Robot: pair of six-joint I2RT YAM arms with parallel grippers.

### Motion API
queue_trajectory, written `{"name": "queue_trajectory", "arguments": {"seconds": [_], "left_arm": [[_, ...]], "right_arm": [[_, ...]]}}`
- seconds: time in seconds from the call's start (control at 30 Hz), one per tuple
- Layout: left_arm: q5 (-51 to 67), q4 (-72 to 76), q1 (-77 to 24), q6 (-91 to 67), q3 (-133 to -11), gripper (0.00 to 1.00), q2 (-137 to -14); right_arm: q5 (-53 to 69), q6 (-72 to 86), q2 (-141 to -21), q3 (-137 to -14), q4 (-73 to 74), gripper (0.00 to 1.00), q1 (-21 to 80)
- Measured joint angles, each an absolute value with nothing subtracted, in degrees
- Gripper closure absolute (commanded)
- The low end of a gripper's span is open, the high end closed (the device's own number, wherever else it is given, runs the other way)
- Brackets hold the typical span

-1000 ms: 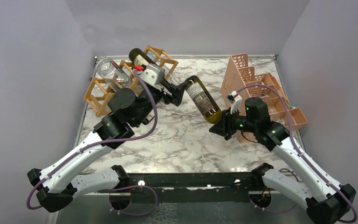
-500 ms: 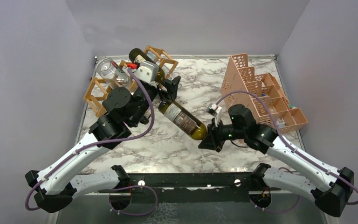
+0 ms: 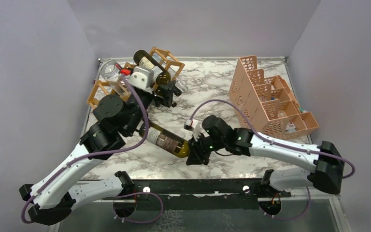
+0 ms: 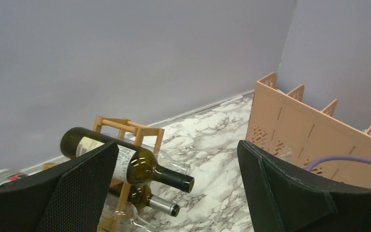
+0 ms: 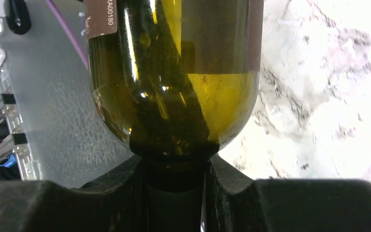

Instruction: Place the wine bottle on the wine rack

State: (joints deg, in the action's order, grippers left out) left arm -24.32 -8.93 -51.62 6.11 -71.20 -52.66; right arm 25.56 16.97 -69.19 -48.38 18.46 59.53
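A dark green wine bottle (image 3: 165, 140) with a brown label lies low over the marble table (image 3: 212, 77), near its front, base pointing left. My right gripper (image 3: 196, 150) is shut on its neck; in the right wrist view the bottle's shoulder (image 5: 174, 82) sits just beyond the gripper (image 5: 176, 169). The wooden wine rack (image 3: 167, 56) stands at the back left and holds dark and clear bottles (image 4: 125, 162). My left gripper (image 3: 167, 94) is open and empty beside the rack (image 4: 125, 126), its fingers (image 4: 82, 188) wide apart.
A pink plastic stepped crate (image 3: 263, 94) stands at the back right, also in the left wrist view (image 4: 309, 130). Grey walls close in the table on three sides. The left arm's elbow (image 3: 111, 108) hangs just above the bottle's base.
The right arm has swung the bottle from the table's middle right down to the front left. The left gripper has drawn back toward the rack, staying open.
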Motion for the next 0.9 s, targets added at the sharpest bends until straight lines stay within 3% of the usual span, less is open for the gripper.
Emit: {"name": "queue_trajectory", "arguments": {"seconds": [0.53,0.9], "left_arm": [[-30.44,-13.58,-51.62,7.31,-71.61,0.01,-42.13],[-32.64,-16.62,-51.62,6.48,-71.68,0.01,-35.75]], "right_arm": [[7.01,23.14,-95.81,-71.66,12.95,0.99,71.37],[-1.30,24.62,-109.75,-87.90,20.25,0.99,73.17]]}}
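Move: The right hand holds the wine bottle by its neck, its base pointing left and forward. The left end of the wine rack lies some 36 cm to this hand's left, about 22 cm ahead and 8 cm lower. On the rack, the clear jar is about 30 cm left and 28 ahead, the loaded bottle about 14 left and 30 ahead. From the left hand, the rack's left end is roughly 29 cm left, 6 ahead and 38 below. The right arm sweeps the wine bottle base-first to the left, about 17 cm in front of the rack towards its left end, edging some 5 cm forward mainly in the second half while the wrist turns about 12 degrees clockwise and the fingers keep their hold on the neck. The empty left hand, fingers still wide open, moves about 11 cm left as well, drawing back and rising a little. ##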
